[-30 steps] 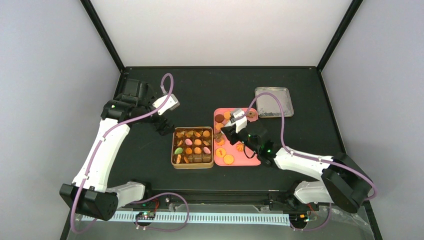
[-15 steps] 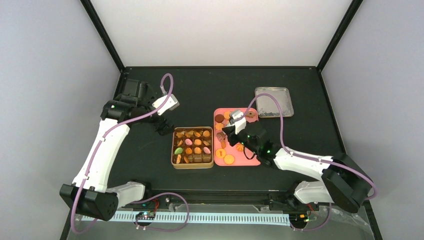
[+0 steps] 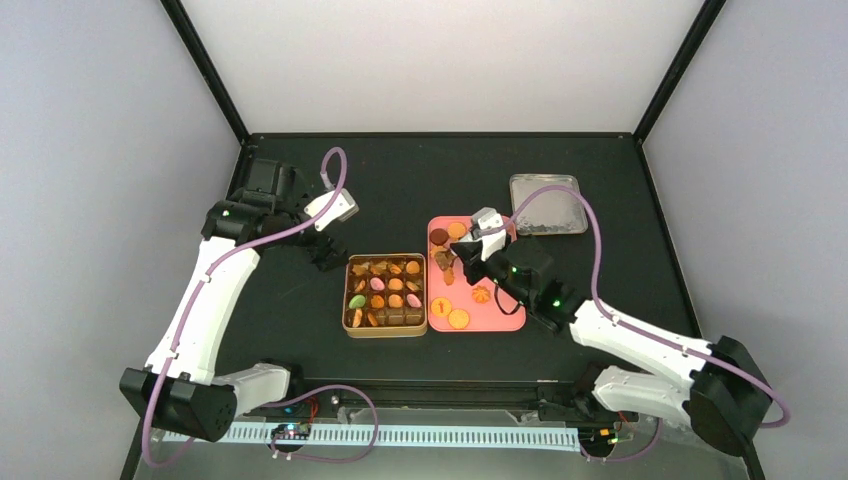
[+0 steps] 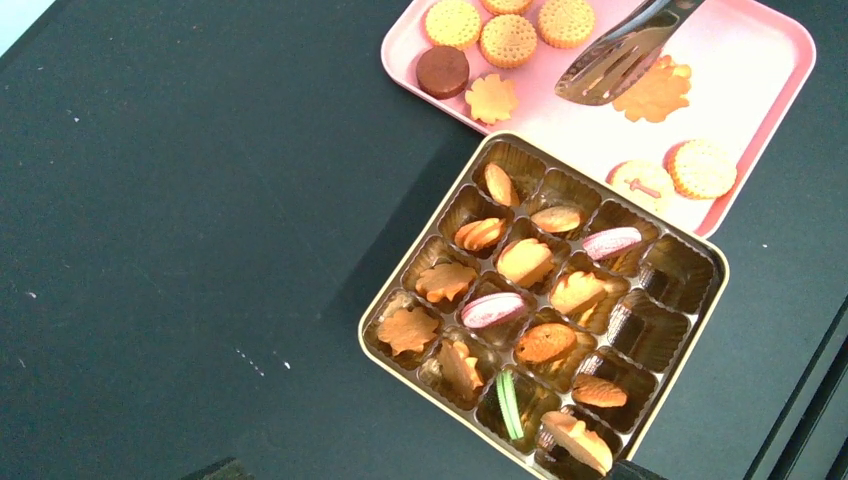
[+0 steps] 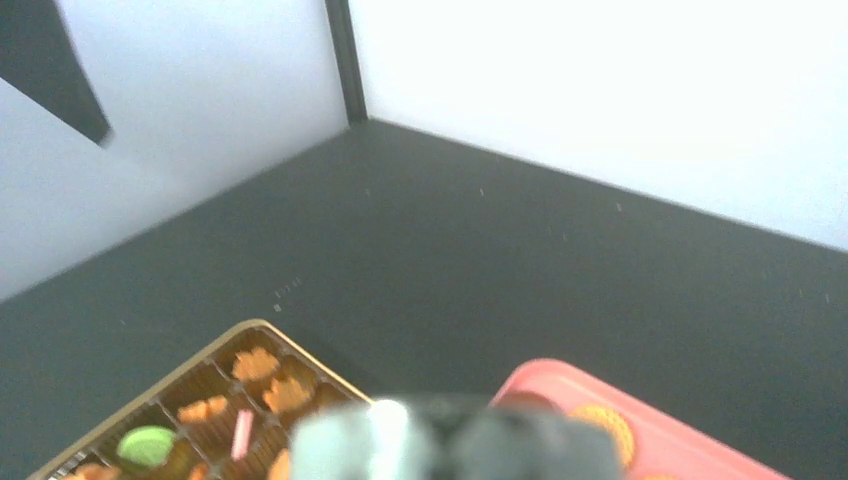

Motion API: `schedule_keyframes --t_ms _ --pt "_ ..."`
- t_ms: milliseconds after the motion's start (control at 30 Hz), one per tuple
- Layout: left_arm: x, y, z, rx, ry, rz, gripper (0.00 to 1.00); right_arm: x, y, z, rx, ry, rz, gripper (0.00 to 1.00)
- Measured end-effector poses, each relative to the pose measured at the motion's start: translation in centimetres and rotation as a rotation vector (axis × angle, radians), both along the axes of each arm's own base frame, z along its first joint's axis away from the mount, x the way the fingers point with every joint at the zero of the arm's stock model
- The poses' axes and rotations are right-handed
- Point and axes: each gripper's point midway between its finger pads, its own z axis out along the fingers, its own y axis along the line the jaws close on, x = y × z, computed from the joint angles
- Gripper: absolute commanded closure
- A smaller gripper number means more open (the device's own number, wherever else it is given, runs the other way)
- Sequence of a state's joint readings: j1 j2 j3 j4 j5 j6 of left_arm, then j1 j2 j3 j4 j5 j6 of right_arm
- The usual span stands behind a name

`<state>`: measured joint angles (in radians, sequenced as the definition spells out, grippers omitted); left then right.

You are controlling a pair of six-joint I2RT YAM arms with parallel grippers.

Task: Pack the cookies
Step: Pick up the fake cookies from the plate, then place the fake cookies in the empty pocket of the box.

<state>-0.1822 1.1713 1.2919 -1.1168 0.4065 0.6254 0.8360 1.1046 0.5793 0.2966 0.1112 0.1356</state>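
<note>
Cookies [image 4: 525, 262] fill many brown cups of the gold tin [image 4: 445, 401], which the top view shows mid-table [image 3: 349, 300]. More cookies [image 4: 508, 38] lie on the pink tray [image 4: 760, 60] to its right. My right gripper [image 3: 468, 250] is shut on the metal tongs [image 4: 620, 55]. Their closed tips hang over the tray beside a flower-shaped cookie [image 4: 655, 90]. Whether they pinch a cookie I cannot tell. The right wrist view shows the tongs [image 5: 450, 445] only as a grey blur. My left gripper [image 3: 325, 252] hovers open off the tin's far left corner, holding nothing.
A silver metal tray [image 3: 546, 204] lies at the back right, just beyond the pink tray [image 3: 500, 310]. Black frame posts stand at both back corners. The right arm's cable arcs over the silver tray.
The right gripper has squeezed tighter on the tongs. Its arm has stretched out to the right, drawing the tongs slightly toward the back of the pink tray. The left arm has stayed still.
</note>
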Motion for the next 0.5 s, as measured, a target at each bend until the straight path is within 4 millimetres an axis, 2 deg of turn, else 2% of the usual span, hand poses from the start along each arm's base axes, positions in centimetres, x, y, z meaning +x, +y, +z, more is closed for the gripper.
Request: schedule_keyframes --t_ms 133,267,400,500 --pt "0.1 0.2 0.0 0.0 0.0 0.009 0.04 -1.4 0.8 3.9 0.058 -0.067 0.038 0.99" --pt "0.3 0.7 0.0 0.0 0.0 0.025 0.04 -4.0 3.5 7.1 0.093 -0.125 0.132 0.99" --pt "0.6 1.5 0.0 -0.001 0.001 0.055 0.04 -6.4 6.8 7.9 0.095 -0.146 0.23 0.99" --pt "0.8 2.0 0.0 -0.003 0.001 0.072 0.04 -7.9 9.3 6.3 0.053 -0.135 0.296 0.99"
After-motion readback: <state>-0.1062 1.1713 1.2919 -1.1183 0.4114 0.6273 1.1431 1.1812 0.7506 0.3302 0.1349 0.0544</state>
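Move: The right hand already holds the tongs with a fake cookie in their tips, lifted clear of the pink plate. The two empty cells at the cookie tin's near right corner lie about 10 cm left, 6 cm back and 20 cm below it. On the plate, a flower cookie sits about 5 cm right and 2 cm back, and a cross-marked cookie 3 cm left and 4 cm back. From the left hand those cells are about 11 cm right, 6 cm back and 24 cm down. Up and over in one quick arc, the right hand swings left and back by about 12 cm, from the plate towards the tin's empty near right cells, climbing some 8 cm before it starts to sink. Its wrist turns about 15 degrees counter-clockwise; the fingers keep their squeeze on the tongs. The wide-open left hand eases 2 cm left, away from the tin. ##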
